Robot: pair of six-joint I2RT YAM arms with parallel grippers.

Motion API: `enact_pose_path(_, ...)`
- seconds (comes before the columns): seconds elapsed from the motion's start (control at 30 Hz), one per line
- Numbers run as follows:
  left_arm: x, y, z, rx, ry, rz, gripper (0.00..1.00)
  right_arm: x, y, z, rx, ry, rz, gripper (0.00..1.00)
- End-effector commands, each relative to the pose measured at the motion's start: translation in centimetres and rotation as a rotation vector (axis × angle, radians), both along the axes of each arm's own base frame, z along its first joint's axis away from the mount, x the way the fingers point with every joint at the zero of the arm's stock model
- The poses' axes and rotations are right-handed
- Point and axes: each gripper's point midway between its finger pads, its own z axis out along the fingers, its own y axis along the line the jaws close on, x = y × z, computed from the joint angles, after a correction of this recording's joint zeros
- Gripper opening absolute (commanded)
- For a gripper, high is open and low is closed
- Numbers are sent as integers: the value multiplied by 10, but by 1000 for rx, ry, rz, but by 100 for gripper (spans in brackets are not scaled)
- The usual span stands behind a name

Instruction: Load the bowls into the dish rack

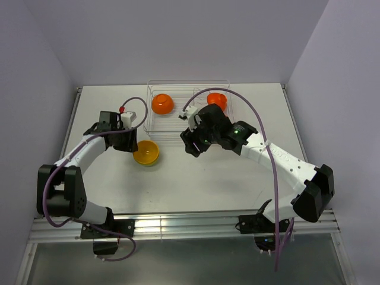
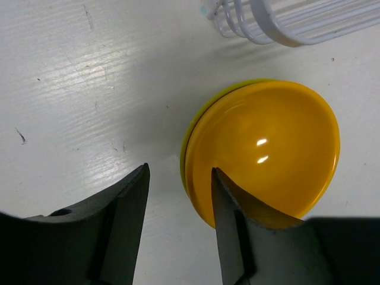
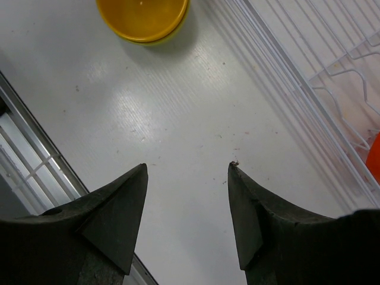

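Observation:
A yellow bowl (image 1: 146,152) lies on the table in front of the clear dish rack (image 1: 189,122); a yellow-green rim shows under it. The left wrist view shows its glossy hollow inside (image 2: 267,142). My left gripper (image 2: 178,181) is open; its right finger overlaps the bowl's near edge and its left finger is over bare table. It sits at the bowl's left in the top view (image 1: 132,144). An orange bowl (image 1: 162,104) and a red-orange bowl (image 1: 217,99) sit in the rack. My right gripper (image 1: 191,142) is open and empty above the table (image 3: 187,169).
The rack's ribbed corner (image 2: 267,24) lies just beyond the yellow bowl. In the right wrist view the yellow bowl (image 3: 142,18) is at the top, the rack's edge (image 3: 320,107) at the right, and the table's metal front rail (image 3: 35,160) at the left.

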Motion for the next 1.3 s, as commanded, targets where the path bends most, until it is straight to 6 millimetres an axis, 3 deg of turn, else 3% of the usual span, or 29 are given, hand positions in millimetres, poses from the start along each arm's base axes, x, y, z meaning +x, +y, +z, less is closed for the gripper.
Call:
enact_pose_path(0.0,21,-5,18,-7,-79,10,50,-1,-4,7,18,-2,0,64)
enact_pose_path(0.3,23,-10,19,1,-76,-12,35,4,-6,7,22,4,-13,63)
enact_pose_path(0.73,20,-15,12,17,-52,-28,32,7,-8,11,21,-9,-19,63)
enact_pose_path(0.87,20,-15,11,18,-55,-25,19,7,-8,10,22,-5,-21,63)
enact_pose_path(0.97,21,-15,15,17,-61,-19,2,7,-9,8,19,-4,-22,63)
enact_pose_path(1.1,21,-17,23,8,-68,-20,0,8,-8,11,23,-8,-26,63)
enact_pose_path(1.27,20,-30,59,-65,-105,-60,0,10,-9,18,47,-3,-36,68)
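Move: The upper of the two nested yellow bowls has its middle about 6 cm right and 1 cm back of the left hand, 2 cm down; the lower yellow bowl is about 2 cm beneath that. The orange bowl in the rack lies some 19 cm ahead and 12 cm right, level in height. From the right hand, the upper yellow bowl is roughly 20 cm left, 2 cm ahead, 15 cm down. The left hand eases about 1.5 cm right and forward, pinches the upper yellow bowl's left rim, starts rising. ##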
